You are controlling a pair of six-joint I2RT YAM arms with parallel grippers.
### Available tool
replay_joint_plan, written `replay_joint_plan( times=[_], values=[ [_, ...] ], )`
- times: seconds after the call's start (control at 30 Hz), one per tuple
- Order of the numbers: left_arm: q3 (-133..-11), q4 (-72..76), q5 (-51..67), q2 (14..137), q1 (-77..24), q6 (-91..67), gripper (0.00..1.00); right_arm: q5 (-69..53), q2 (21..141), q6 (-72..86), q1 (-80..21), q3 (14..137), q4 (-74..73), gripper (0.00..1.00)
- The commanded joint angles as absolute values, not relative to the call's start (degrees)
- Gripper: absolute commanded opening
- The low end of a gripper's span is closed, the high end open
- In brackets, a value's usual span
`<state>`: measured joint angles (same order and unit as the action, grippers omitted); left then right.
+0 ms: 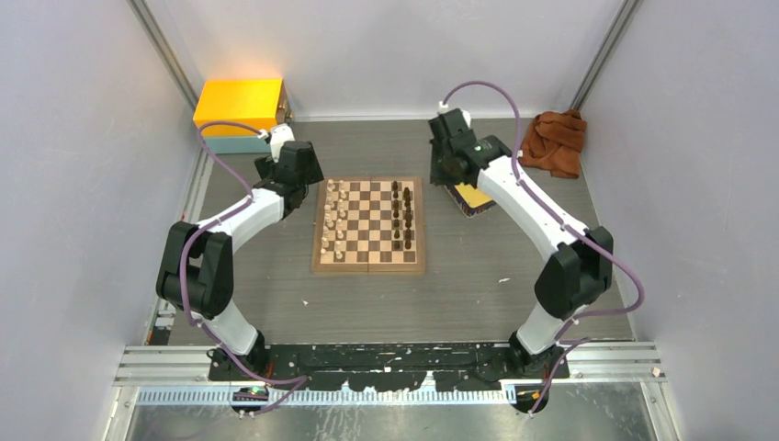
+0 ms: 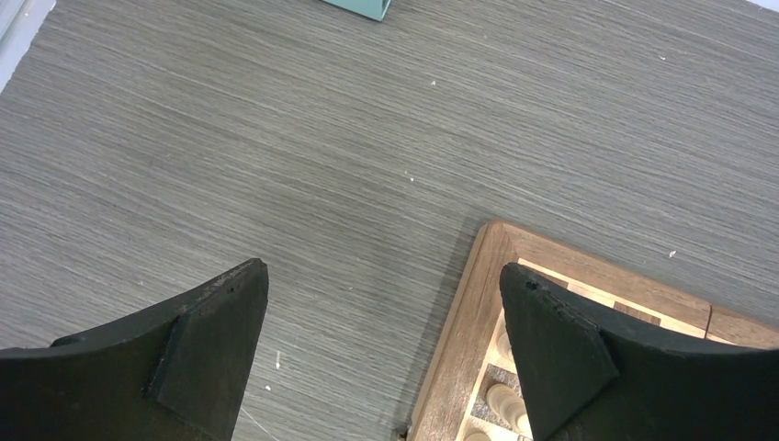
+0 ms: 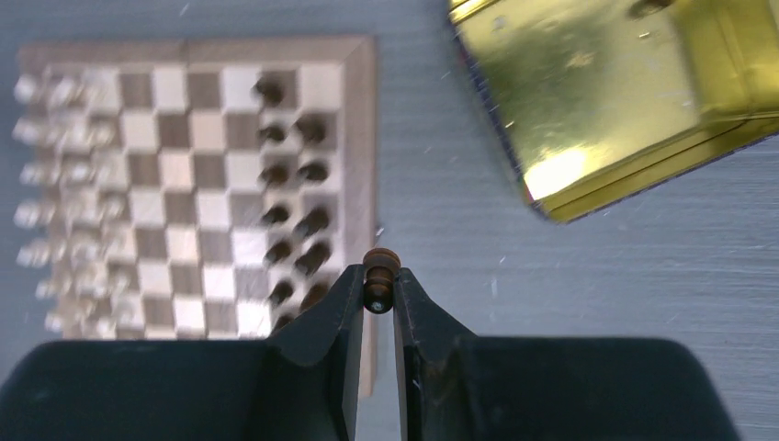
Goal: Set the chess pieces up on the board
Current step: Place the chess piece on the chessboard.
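Observation:
The board (image 1: 369, 230) lies mid-table. Pale chess pieces (image 1: 335, 220) fill its left two columns and dark ones (image 1: 401, 216) stand along its right side. My right gripper (image 3: 378, 280) is shut on a small dark brown piece (image 3: 380, 268), held above the table just off the board's right border (image 3: 363, 138), between the board and the yellow tray. My left gripper (image 2: 384, 280) is open and holds nothing. It hovers over the board's far left corner (image 2: 478, 322), with pale pieces (image 2: 505, 400) showing by its right finger.
A yellow tray (image 3: 597, 101) sits right of the board, below my right arm (image 1: 524, 197). An orange box on a teal base (image 1: 241, 106) stands at the back left, and a brown cloth (image 1: 556, 138) lies at the back right.

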<state>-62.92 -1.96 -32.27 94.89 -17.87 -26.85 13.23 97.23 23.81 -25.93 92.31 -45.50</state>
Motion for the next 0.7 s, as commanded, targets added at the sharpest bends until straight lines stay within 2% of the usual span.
replay_joint_plan(
  times=[0.0,0.3,0.67],
  values=[
    [-64.68,0.5,-32.52,92.37,-17.49,-27.86,0.96,13.8,90.53,22.5,-32.72,90.02,-49.61,0.01],
    [-64.46,0.27,-32.26,92.34,-17.5,-28.52,0.96,14.62,85.91,24.35,-43.49,84.16,-53.63,0.01],
    [-63.62,0.16,-32.58,91.44,-17.56,-28.5,0.96,14.09,88.17,25.84,-50.69,76.29,-46.53,0.01]
  ],
)
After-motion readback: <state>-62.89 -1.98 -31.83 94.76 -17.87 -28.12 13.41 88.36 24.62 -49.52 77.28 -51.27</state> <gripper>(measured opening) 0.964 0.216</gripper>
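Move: The place I'm carrying the dark piece to, the empty near right corner of the chessboard, lies about 11 cm back and 8 cm left of my right hand, some 17 cm below. The dark knight stands some 3 cm farther out than that corner, with the end pawn 3 cm left of the knight. The yellow box lies about 11 cm ahead and 12 cm right of my right hand. From my left hand, the corner is some 17 cm back and 28 cm right. I swing my right hand back towards my base and to the left, some 17 cm in all, fast at first and then slowing, away from the yellow box towards the near right corner of the board. The hand rises a touch, then sinks about 6 cm, turning some 25 degrees counter-clockwise and tipping farther down, while my fingers keep the dark piece pinched. ##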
